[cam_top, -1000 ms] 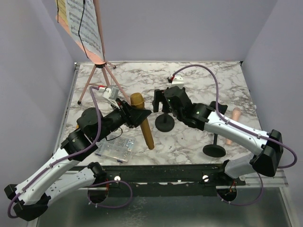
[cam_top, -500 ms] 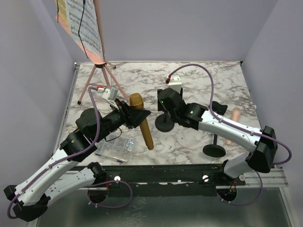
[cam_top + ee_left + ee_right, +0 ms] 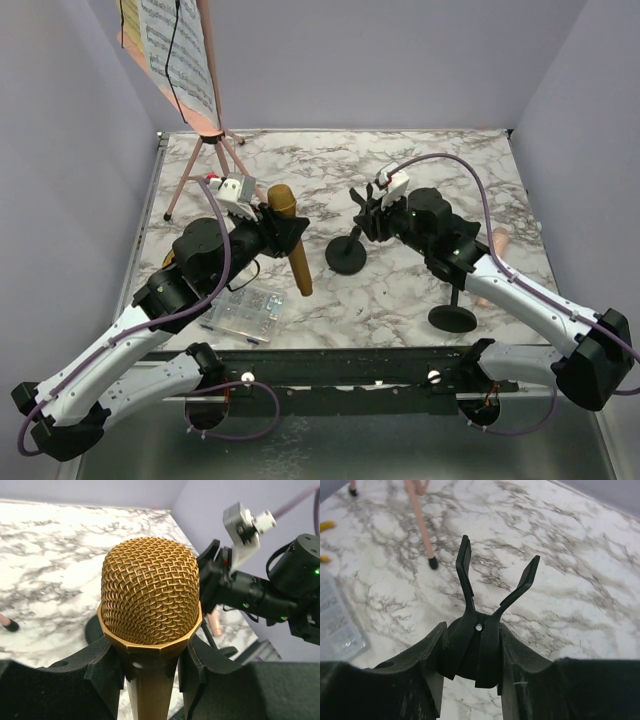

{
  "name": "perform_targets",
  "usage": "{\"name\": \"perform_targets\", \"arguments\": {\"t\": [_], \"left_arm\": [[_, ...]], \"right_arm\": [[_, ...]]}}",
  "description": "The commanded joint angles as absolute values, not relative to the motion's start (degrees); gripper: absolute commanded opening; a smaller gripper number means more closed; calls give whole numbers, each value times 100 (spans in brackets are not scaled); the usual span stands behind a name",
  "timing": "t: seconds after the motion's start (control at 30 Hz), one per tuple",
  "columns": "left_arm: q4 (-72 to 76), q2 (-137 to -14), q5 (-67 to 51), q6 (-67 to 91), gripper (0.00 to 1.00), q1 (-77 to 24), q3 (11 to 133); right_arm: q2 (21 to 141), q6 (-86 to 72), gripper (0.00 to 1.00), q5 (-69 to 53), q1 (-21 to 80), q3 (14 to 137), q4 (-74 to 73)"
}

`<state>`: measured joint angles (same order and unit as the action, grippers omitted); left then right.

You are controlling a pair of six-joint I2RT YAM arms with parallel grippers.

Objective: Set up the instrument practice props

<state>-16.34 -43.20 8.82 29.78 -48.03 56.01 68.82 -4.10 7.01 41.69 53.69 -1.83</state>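
Note:
My left gripper [image 3: 287,238] is shut on the gold microphone [image 3: 291,250], gripping just below its mesh head [image 3: 150,590]; its fingers [image 3: 106,666] press both sides of the neck. My right gripper [image 3: 370,214] is shut on the forked clip [image 3: 492,592] of a black mic holder, whose round base [image 3: 346,259] rests on the marble. A second mic holder [image 3: 452,317] stands near the front right. The pink microphone [image 3: 498,241] lies behind my right arm, partly hidden. The pink music rack [image 3: 205,150] with sheet-music pages [image 3: 178,50] stands at the back left.
A clear compartment box [image 3: 246,314] lies under my left arm near the front edge. Yellow plier handles [image 3: 325,526] show at the far left. One pink rack leg [image 3: 421,525] ends in a black foot not far from the held clip. Walls enclose the table.
My right gripper swung round to the holder's right side and closed on its clip. My left arm shifted the gold microphone slightly left and back.

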Motion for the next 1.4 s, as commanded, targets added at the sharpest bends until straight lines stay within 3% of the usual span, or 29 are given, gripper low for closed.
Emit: {"name": "perform_targets", "arguments": {"t": [0.0,0.27,0.43,0.63,0.87,1.37], "left_arm": [[-1637,-4598,1549,2209,0,-4809,6061],[-1123,-5460,1868,949,0,-4808,6492],[-722,-5367,1856,951,0,-4808,6346],[-33,-5333,1367,79,0,-4809,5994],[768,-5463,1056,-887,0,-4808,5603],[2144,-5635,-359,-260,0,-4808,4734]], "right_arm": [[6861,913,0,-2135,3961,5298,288],[7106,1817,0,-3319,3937,5238,392],[7221,1992,0,-3501,3922,5491,-74],[7560,2391,0,-4799,3834,5925,-770],[7556,2229,0,-4849,3841,5856,-530],[7623,1923,0,-4729,3840,5819,-73]]}}
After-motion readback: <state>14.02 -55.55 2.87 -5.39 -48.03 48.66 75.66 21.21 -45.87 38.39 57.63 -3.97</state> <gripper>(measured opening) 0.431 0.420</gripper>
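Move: Some 12 cm ahead of the left hand, 15 cm to its right and 9 cm lower waits the open clip of the mic stand, held by the right hand; the parts box lies 13 cm left of the left hand and slightly ahead, far below. From the right hand, the microphone's middle is about 15 cm back, 16 cm left and 5 cm up. The stand's round base hangs 15 cm below that hand, 3 cm ahead and 5 cm left. Swinging the held stand back and left towards the microphone, about 8 cm each way, the right hand turns some 55 degrees counter-clockwise, then stays. The left hand keeps its grip below the mic head, going forward 5 cm with a small rise, then right and down towards the clip, its fingers tipping up some 30 degrees to bring the tail round. ##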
